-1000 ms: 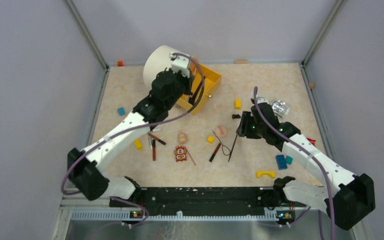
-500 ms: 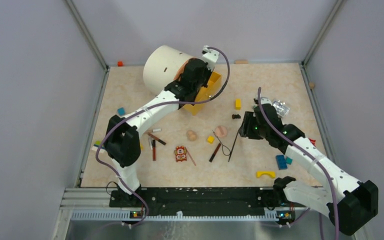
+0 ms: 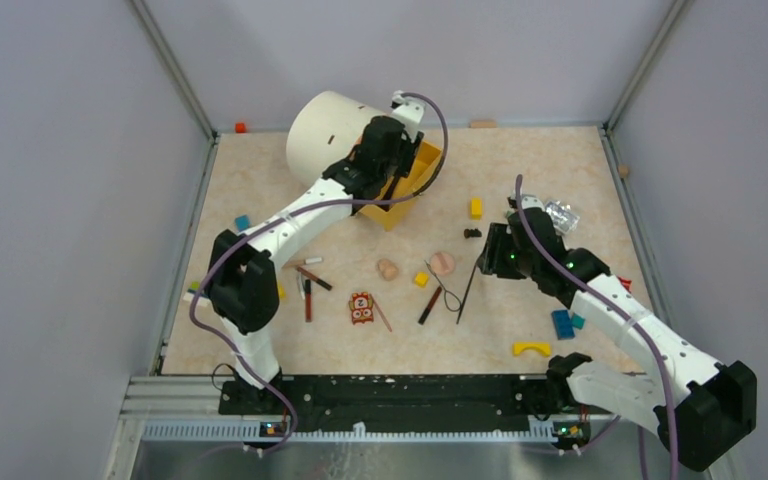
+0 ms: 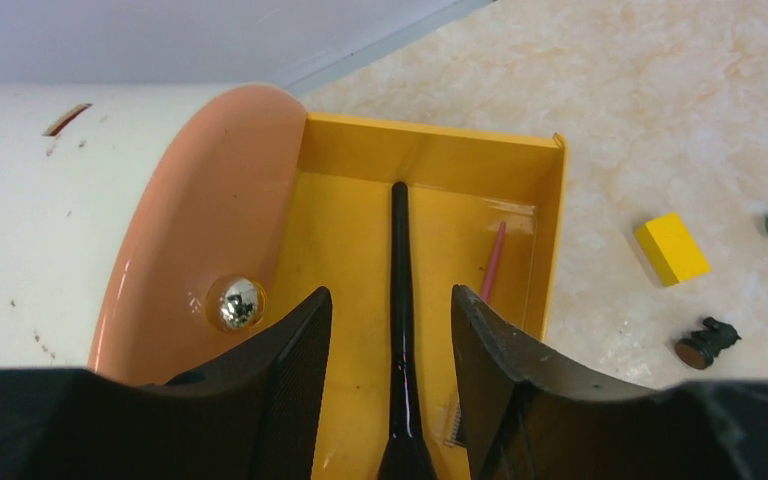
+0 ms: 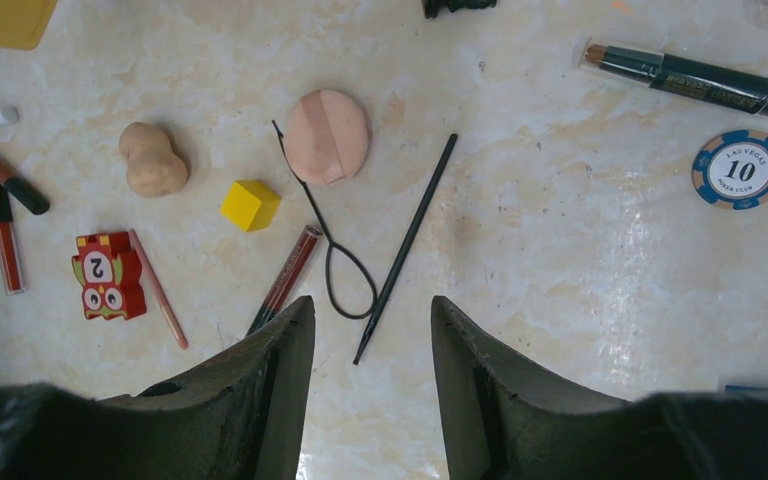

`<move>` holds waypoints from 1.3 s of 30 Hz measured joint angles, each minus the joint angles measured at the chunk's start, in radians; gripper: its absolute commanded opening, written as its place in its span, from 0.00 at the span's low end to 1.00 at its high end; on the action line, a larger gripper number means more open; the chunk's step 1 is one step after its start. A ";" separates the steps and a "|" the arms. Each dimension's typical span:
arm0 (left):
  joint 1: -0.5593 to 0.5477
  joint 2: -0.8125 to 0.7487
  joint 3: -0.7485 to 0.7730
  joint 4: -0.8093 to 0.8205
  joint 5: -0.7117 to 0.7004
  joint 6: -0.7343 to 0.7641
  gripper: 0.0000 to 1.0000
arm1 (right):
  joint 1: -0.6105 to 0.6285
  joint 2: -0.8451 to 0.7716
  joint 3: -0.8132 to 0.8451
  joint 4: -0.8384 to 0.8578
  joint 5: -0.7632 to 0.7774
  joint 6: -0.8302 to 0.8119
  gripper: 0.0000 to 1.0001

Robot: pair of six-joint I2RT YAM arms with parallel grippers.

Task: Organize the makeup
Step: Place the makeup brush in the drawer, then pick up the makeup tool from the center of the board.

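Note:
My left gripper (image 4: 390,300) hangs open over the yellow tray (image 4: 430,160), fingers either side of a black brush (image 4: 400,270) that lies in the tray untouched. A pink stick (image 4: 492,262) rests beside it. My right gripper (image 5: 372,305) is open and empty above the table, just short of a thin black stick (image 5: 406,245) and the black wire-loop tool (image 5: 335,255). Nearby lie a round peach puff (image 5: 327,135), a tan puff (image 5: 150,160), a red-brown pencil (image 5: 282,278), a pink stick (image 5: 158,288) and pencils (image 5: 0,230) at the left.
A white cylinder (image 3: 330,135) lies against the tray. A yellow block (image 5: 250,203), the red toy figure (image 5: 105,273), a poker chip (image 5: 740,168) and a dark stick (image 5: 700,78) sit among the makeup. Blue blocks (image 3: 563,322) and a yellow arch (image 3: 531,348) lie near the right arm.
My left arm swung over the tray and its gripper went from shut to open, leaving the black brush in the tray. The tan puff rolled a little right. The right arm barely moved.

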 measured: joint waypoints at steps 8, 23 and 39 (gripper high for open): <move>0.000 -0.219 -0.167 -0.062 0.069 -0.123 0.58 | 0.000 0.029 -0.015 0.049 -0.052 -0.003 0.47; 0.000 -0.730 -0.941 -0.084 0.083 -0.655 0.73 | 0.003 0.094 -0.028 0.103 -0.089 0.000 0.49; 0.000 -0.441 -0.962 0.115 0.217 -0.863 0.74 | 0.003 0.097 -0.028 0.102 -0.093 0.000 0.49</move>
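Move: The peach sponge lies on the table some 20 cm back from the left gripper, about 5 cm to its left and 22 cm below. The open yellow drawer is just under that gripper, its middle about 4 cm back, 4 cm left and 17 cm down. The yellow block sits about 6 cm right of the sponge and 2 cm nearer the base, the owl block 5 cm left of it and 7 cm nearer. From the right gripper, the sponge is about 20 cm left, level fore-and-aft, 13 cm down. Bring the empty left gripper back out from over the drawer about 20 cm, swinging left on the way, then sink nearly as far to just above the peach sponge, easing a few centimetres right again at the end. Tip the fingers some 40 degrees downward with a roll, right side rising, and open them wider, without gripping yet. Let the right gripper ease about 3 cm left and down. ##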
